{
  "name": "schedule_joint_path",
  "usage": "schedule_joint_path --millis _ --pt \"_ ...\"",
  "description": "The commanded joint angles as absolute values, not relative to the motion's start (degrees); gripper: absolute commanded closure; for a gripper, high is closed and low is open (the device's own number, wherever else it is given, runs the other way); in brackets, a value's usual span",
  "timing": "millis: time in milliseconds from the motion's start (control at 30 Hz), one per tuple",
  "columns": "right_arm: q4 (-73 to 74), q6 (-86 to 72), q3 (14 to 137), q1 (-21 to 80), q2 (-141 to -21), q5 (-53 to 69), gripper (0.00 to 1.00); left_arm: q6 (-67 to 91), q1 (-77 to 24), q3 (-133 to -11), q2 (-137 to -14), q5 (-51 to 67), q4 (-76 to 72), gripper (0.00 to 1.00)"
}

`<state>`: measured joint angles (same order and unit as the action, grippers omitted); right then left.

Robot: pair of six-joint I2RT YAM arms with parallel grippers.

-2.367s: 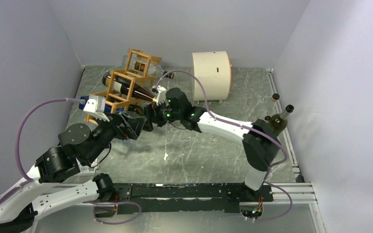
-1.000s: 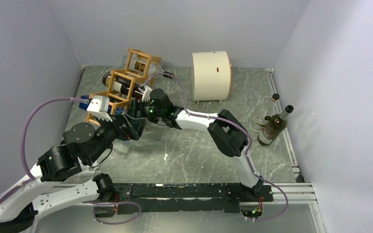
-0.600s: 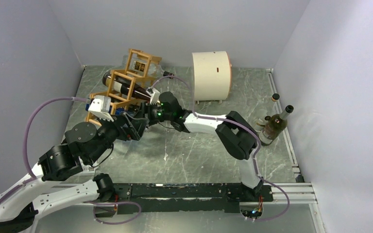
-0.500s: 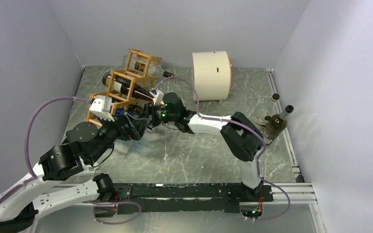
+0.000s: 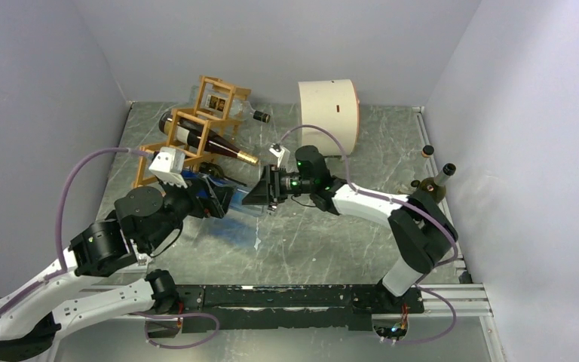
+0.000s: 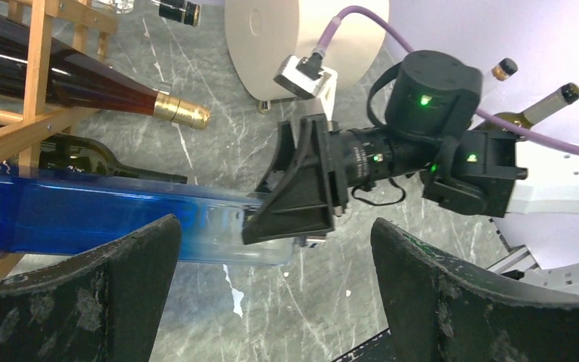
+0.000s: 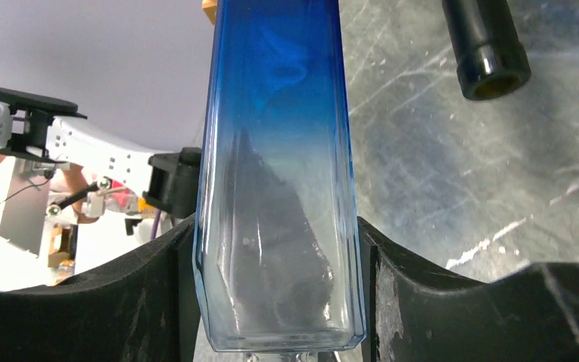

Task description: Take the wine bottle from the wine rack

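Note:
The orange-brown wooden wine rack [image 5: 196, 124] stands at the back left. A dark wine bottle with gold foil [image 5: 211, 142] lies in one cell, and a dark green bottle [image 6: 98, 162] lies lower down. My right gripper [image 5: 260, 192] is shut on the clear end of a square blue glass bottle [image 6: 83, 222], which lies level well above the table. The bottle's blue end reaches to the rack's lowest cell. In the right wrist view both fingers [image 7: 158, 286] press the bottle's [image 7: 279, 151] sides. My left gripper [image 6: 275, 225] is open and empty, close beside this bottle.
A cream cylindrical drum [image 5: 328, 117] stands at the back centre. At the right edge a green wine bottle [image 5: 430, 188] stands upright, with a small brown object [image 5: 427, 151] beyond it. A clear bottle's black cap [image 5: 260, 117] pokes out of the rack's top cell.
My right gripper closed on the blue bottle's end and drew back to the right, pulling the bottle out from the rack. The left arm shifted slightly to the right.

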<state>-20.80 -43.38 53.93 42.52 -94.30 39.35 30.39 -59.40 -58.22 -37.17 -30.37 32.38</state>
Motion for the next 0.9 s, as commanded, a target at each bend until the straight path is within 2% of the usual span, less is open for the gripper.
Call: schedule_joint_path --millis 0,100,367,467,633,867 --pt "-25.7 -45.1 52.0 39.9 -87.9 47.3 1.0 28.4 -59.2 -58.4 -39.0 -29.1 30.6 0.01" --pt "-25.1 -46.5 49.8 37.8 -85.1 49.6 1.0 27.9 -59.2 -58.2 -40.2 -28.2 30.1 0.01" --pt "-8.6 -40.2 47.3 34.1 -78.5 52.0 1.0 22.0 -59.2 -56.2 -41.3 -22.5 26.7 0.01" --pt "-1.6 -36.9 47.4 32.9 -76.8 53.1 1.0 13.2 -59.2 -54.8 -41.8 -16.3 25.9 0.01" --pt "9.3 -31.5 49.2 32.5 -75.0 52.7 1.0 -2.5 -59.2 -53.0 -44.9 1.9 28.6 0.01" --pt "14.7 -28.9 50.2 32.4 -73.4 52.0 1.0 -16.9 -59.2 -47.9 -52.1 11.8 26.0 0.01"
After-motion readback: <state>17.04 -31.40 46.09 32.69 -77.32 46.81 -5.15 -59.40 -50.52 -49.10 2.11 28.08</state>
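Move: The right hand already holds the blue bottle by its clear end; the bottle's middle is some 12 cm to its left, 2 cm ahead and 3 cm lower. From the open left hand that middle lies about 6 cm ahead, 3 cm left and 18 cm below. Counted from the blue bottle's middle, the dark bottle is roughly 6 cm farther out and 2 cm left, and the gold-necked bottle some 14 cm farther out and 4 cm left. Still gripping, the right hand draws the blue bottle about 13 cm right-back; open left sinks rightwards towards it, twisting clockwise. ##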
